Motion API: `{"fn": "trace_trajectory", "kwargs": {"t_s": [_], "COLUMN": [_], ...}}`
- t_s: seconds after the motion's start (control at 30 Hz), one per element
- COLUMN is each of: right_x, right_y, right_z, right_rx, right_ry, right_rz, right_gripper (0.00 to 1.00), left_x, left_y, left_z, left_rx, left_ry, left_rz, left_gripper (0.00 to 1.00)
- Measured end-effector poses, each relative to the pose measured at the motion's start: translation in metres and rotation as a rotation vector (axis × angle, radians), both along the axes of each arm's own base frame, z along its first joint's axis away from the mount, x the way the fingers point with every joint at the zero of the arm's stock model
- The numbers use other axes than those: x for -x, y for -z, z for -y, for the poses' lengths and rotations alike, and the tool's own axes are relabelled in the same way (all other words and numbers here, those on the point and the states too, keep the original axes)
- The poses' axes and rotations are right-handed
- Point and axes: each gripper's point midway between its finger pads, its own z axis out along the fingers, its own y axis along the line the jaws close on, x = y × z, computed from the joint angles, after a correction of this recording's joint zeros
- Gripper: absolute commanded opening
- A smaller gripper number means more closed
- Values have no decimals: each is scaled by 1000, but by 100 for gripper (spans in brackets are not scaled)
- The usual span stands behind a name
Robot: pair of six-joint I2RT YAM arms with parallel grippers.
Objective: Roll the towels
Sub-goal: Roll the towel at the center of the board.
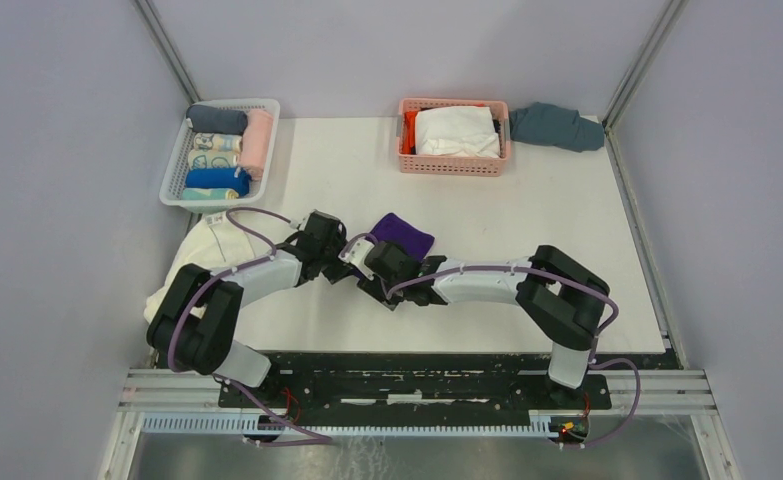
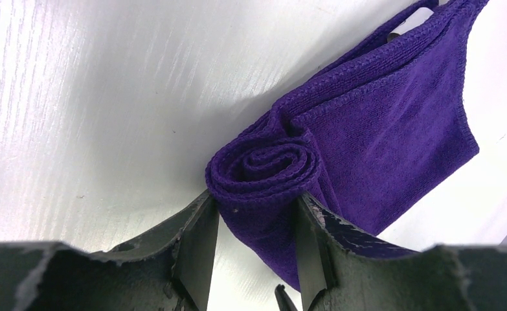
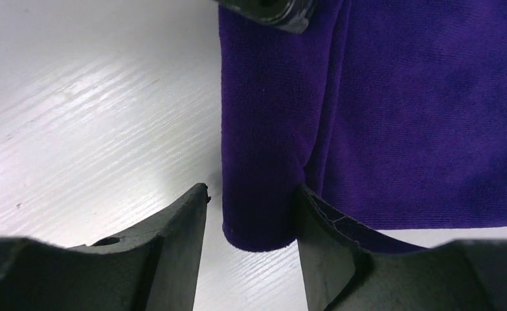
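A deep purple towel (image 1: 404, 236) lies mid-table, its near edge rolled into a short coil (image 2: 263, 165). My left gripper (image 2: 256, 204) is half open around one end of that coil, with both fingers pressed against it. At the other end, my right gripper (image 3: 250, 194) stands open around the roll (image 3: 263, 162): one finger touches it and a gap shows beside the other. In the top view the left gripper (image 1: 355, 250) and right gripper (image 1: 379, 258) meet at the towel's near-left edge. A cream-white towel (image 1: 205, 252) lies partly under the left arm.
A white basket (image 1: 179, 170) at the back left holds several rolled cloths. A pink basket (image 1: 452, 165) at the back holds a bright white cloth with orange fabric. A teal-grey cloth (image 1: 557, 125) lies bunched in the back right corner.
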Motion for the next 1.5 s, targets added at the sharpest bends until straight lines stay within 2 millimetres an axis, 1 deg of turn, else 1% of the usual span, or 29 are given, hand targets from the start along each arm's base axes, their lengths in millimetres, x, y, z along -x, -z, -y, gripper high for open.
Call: {"fn": "trace_trajectory", "kwargs": {"t_s": [0.07, 0.1, 0.13, 0.2, 0.27, 0.37, 0.47, 0.57, 0.67, 0.73, 0.77, 0.87, 1.0, 1.13, 1.33, 1.5], "right_x": [-4, -6, -8, -9, -12, -10, -6, 4, 16, 27, 27, 29, 23, 22, 24, 23], "right_y": [3, 4, 6, 7, 7, 6, 6, 3, 0, -3, -3, -8, -7, -2, 2, 3], "right_z": [0, 0, -1, 0, 0, -1, -4, -10, -15, -16, -16, -15, -15, -15, -16, -16], "right_rx": [15, 23, 32, 40, 50, 53, 29, -40, -134, -228, -231, -346, -491, -555, -603, -616], "right_ry": [1, 2, 4, 6, 7, -3, -23, -53, -72, -73, -73, -42, 24, 65, 95, 109], "right_rz": [12, 19, 27, 32, 40, 30, -15, -112, -252, -401, -406, -563, -773, -923, -1068, -1130], "right_gripper": [55, 48, 48, 38, 29, 17, 10, 9, 10, 11, 10, 11, 11, 11, 10, 11], "left_x": [0, -1, -2, -2, -2, -3, 4, 15, 22, 28, 31, 42, 59, 67, 62, 49], "left_y": [0, 0, 0, 0, -1, -4, -8, -17, -34, -47, -52, -60, -54, -45, -34, -26], "left_z": [0, 1, 1, 1, 1, 0, -6, -15, -23, -29, -31, -37, -43, -43, -36, -28], "left_rx": [0, 1, 1, 4, 5, 4, -10, -21, -20, -13, -9, 9, 14, 17, 21, 17], "left_ry": [0, 0, 0, 2, 1, -2, -11, -23, -37, -48, -52, -54, -49, -36, -20, -17], "left_rz": [-1, -1, 0, 0, 2, 10, 12, 27, 69, 107, 125, 161, 154, 127, 91, 73], "left_gripper": [53, 56, 56, 58, 62, 70, 75, 77, 78, 79, 80, 83, 85, 86, 84, 80]}}
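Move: The purple roll lies slantwise between the hands at pad height, its far-left end between the left pads and its near-right end between the open right fingers. Its middle is about 3 cm ahead and 4 cm left of the right hand, some 3 cm back and 4 cm right of the left. The flat tail's middle is roughly 12 cm ahead and 2 cm right of the right hand, 2 cm lower; the white towel is some 27 cm left and 2 cm ahead of the left hand, also 2 cm lower. The roll's near-right end is pinched as the right fingers close, then turned over towards the flat tail, the right hand tipping some 70 degrees until its fingers point mostly left, while its pads draw back about 2 cm and slightly left. The left fingers open wider and let go of the other end, the hand rising and swinging back-left, then sinking and easing forward again, to finish about 5 cm back, 3 cm left and 3 cm higher. ##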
